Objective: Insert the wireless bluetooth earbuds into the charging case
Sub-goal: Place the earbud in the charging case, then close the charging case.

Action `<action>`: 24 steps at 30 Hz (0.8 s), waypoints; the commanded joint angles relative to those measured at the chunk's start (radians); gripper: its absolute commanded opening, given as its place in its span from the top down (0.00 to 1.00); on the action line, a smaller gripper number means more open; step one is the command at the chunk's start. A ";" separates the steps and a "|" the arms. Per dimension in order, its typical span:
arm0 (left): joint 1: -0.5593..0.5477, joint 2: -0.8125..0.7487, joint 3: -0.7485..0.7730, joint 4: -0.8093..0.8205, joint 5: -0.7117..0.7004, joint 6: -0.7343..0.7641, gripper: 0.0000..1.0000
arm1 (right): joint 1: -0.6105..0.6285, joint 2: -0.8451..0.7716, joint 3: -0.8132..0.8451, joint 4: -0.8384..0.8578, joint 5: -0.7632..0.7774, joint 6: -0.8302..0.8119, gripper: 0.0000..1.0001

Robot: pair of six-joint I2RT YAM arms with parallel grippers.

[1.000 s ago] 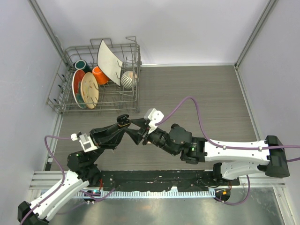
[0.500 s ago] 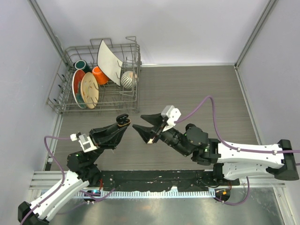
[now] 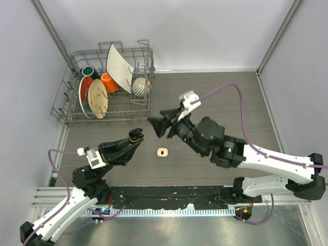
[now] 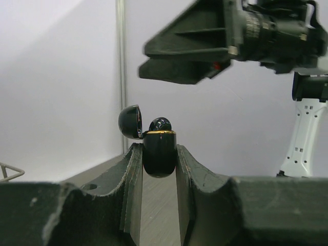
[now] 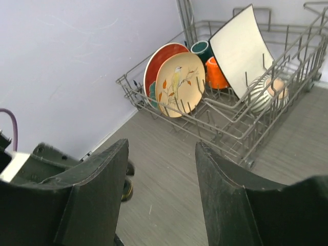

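Observation:
My left gripper point(image 3: 135, 136) is shut on a black charging case point(image 4: 159, 154) with a gold rim, held upright with its lid point(image 4: 130, 121) hinged open to the left. A glossy black earbud point(image 4: 160, 124) pokes out of the case's mouth. In the top view the case point(image 3: 136, 133) sits at the left fingertips. My right gripper point(image 3: 156, 126) hangs open and empty, above and to the right of the case. In the left wrist view the right gripper point(image 4: 179, 59) is overhead. In its own view the right gripper point(image 5: 162, 148) holds nothing, with the case point(image 5: 126, 188) low on the left.
A small cream oval thing point(image 3: 162, 152) with a dark middle lies on the table between the arms; what it is I cannot tell. A wire dish rack point(image 3: 145, 110) with plates, cups and a bowl stands at the back left. It also fills the upper part of the right wrist view, rack point(image 5: 241, 136).
My right gripper has drawn back from the case, up and toward the rear right, with its jaws spreading wider. The cream oval thing now lies uncovered. The left gripper has held its grip.

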 commanded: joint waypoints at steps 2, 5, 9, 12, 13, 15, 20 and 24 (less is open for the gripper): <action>0.002 0.003 0.087 -0.039 0.119 0.020 1.00 | -0.233 0.095 0.220 -0.295 -0.332 0.280 0.41; 0.002 0.014 0.101 -0.047 0.159 0.023 1.00 | -0.263 0.155 0.319 -0.387 -0.472 0.284 0.46; 0.002 0.041 0.106 -0.030 0.176 0.025 1.00 | -0.263 0.232 0.365 -0.432 -0.549 0.285 0.51; 0.002 0.055 0.116 -0.034 0.205 0.025 1.00 | -0.263 0.241 0.345 -0.413 -0.598 0.293 0.57; 0.002 0.064 0.119 -0.037 0.211 0.023 1.00 | -0.263 0.241 0.336 -0.410 -0.604 0.293 0.59; 0.002 0.073 0.121 -0.036 0.219 0.023 1.00 | -0.263 0.241 0.328 -0.402 -0.616 0.290 0.64; 0.003 0.087 0.124 -0.025 0.217 0.022 1.00 | -0.261 0.217 0.291 -0.380 -0.702 0.253 0.71; 0.002 0.098 0.123 -0.008 0.207 0.020 1.00 | -0.258 0.189 0.244 -0.356 -0.736 0.233 0.75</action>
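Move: Down to the left of the empty right hand is the open black charging case with the earbud in it, roughly 7 cm left, 5 cm back and 7 cm below. The left hand holds that case about 1 cm beyond its finger pads. The white case is on the table some 4 cm back from the right hand, neither left nor right of it; the dish rack's near right corner stands about 14 cm ahead and 5 cm left. Both are well below, some 30 and 22 cm. Swinging out about 5 cm forward first, the open right hand then draws back nearly as far while going some 5 cm left and 6 cm down, nearing the case from its forward side. Its wrist tips down and turns counter-clockwise, about 20 degrees each, as the fingers close over half their gap. The left hand keeps its grip on the case and shifts it a little right and back, turning it slightly clockwise. ##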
